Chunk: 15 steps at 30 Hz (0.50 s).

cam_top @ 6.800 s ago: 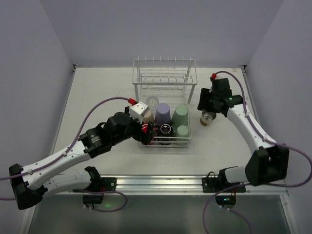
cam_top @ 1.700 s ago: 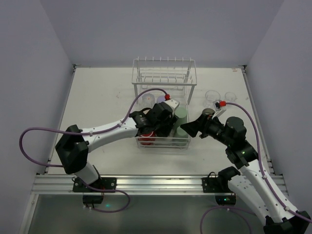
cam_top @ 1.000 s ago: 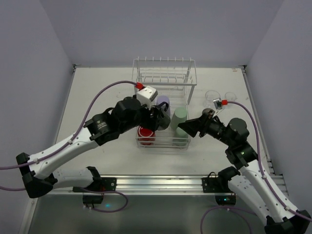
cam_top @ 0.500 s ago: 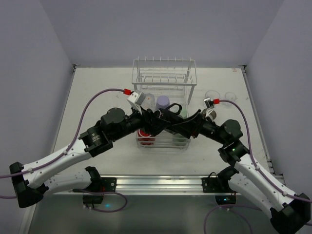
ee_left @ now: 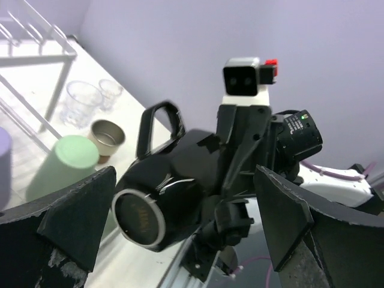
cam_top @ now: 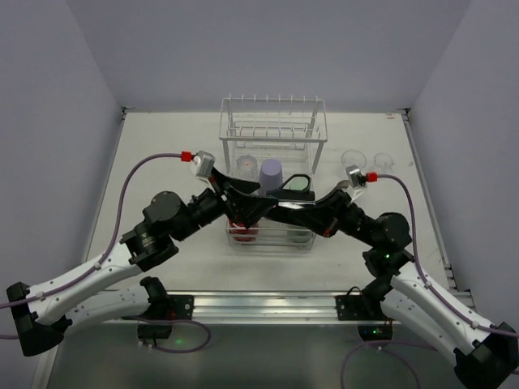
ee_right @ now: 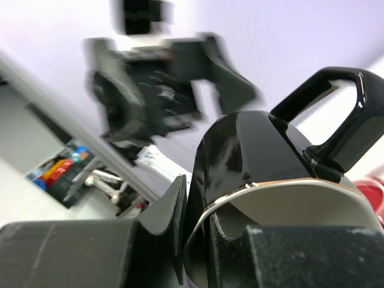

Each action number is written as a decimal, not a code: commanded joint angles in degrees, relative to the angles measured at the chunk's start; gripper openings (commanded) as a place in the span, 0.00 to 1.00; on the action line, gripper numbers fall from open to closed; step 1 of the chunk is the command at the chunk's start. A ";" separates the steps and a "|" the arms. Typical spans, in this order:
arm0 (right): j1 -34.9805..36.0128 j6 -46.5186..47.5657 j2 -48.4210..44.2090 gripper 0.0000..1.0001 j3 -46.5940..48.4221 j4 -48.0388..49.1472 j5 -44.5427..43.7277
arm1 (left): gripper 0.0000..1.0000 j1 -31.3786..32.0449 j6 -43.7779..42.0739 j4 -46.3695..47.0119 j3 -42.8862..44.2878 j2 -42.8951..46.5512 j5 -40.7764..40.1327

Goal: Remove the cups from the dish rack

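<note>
A black cup [ee_left: 174,198] with a loop handle hangs above the front of the white wire dish rack [cam_top: 274,102]. My right gripper [ee_right: 201,228] is shut on its rim, one finger inside and one outside. My left gripper [ee_left: 183,180] stands wide open, with its fingers [ee_left: 66,222] on both sides of the cup's base and apart from it. In the top view both grippers meet over the rack, left gripper [cam_top: 243,207] and right gripper [cam_top: 285,212]. A lavender cup [cam_top: 270,172], a red cup [cam_top: 243,232] and a pale green cup [ee_left: 63,165] sit in the rack.
Two clear cups [cam_top: 353,158] and a tan cup [ee_left: 108,135] stand on the table to the right of the rack. A clear cup [cam_top: 247,162] sits inside the rack beside the lavender one. The rack's raised pronged shelf lies behind both grippers.
My right gripper has closed on the black cup's rim. My left gripper has opened wide and let go of the cup, and both arms have shifted a little over the rack.
</note>
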<state>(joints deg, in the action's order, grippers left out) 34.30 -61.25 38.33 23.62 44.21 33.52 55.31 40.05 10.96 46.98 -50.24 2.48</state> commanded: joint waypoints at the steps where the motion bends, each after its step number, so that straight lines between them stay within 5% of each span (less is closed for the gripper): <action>1: -0.29 6.39 -2.29 0.00 5.53 -11.55 -3.54 | 1.00 -0.11 -7.60 -2.15 2.85 3.73 -5.37; 4: -0.29 15.79 -2.82 0.00 14.56 -33.24 -5.73 | 1.00 -0.11 -12.35 -12.34 5.57 6.55 -11.95; 8: -0.29 25.47 -1.68 0.00 25.67 -63.88 -19.31 | 1.00 -0.20 -17.63 -27.62 8.30 9.10 -21.96; 15: -4.04 32.07 1.75 0.00 34.56 -86.39 -51.66 | 1.00 -0.11 -24.58 -39.61 6.55 10.51 -29.99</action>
<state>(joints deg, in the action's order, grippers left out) 33.28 -34.83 38.83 54.65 -29.78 1.34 55.27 21.15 -20.18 54.17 -39.31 -20.69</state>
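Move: The black mug is already in the right hand. The metal cup on the open table lies about 18 cm ahead, 17 to the right and 31 below it; the tall green cup is some 14 ahead, 3 right, 29 below. From the open left hand the red mug in the rack sits about 4 cm ahead, 4 left and 31 below, and the black mug about 7 to its right, roughly level in height. Still pinching the black mug by the rim, the right hand carries it out past the rack's right side towards the metal cup, about 7 cm forward and as far right, sinking some 4 cm, while its fingers swing clockwise and dip. The left hand, already open and clear of the mug, backs off about 10 cm to the left, its fingertips dipping and turning counter-clockwise. ##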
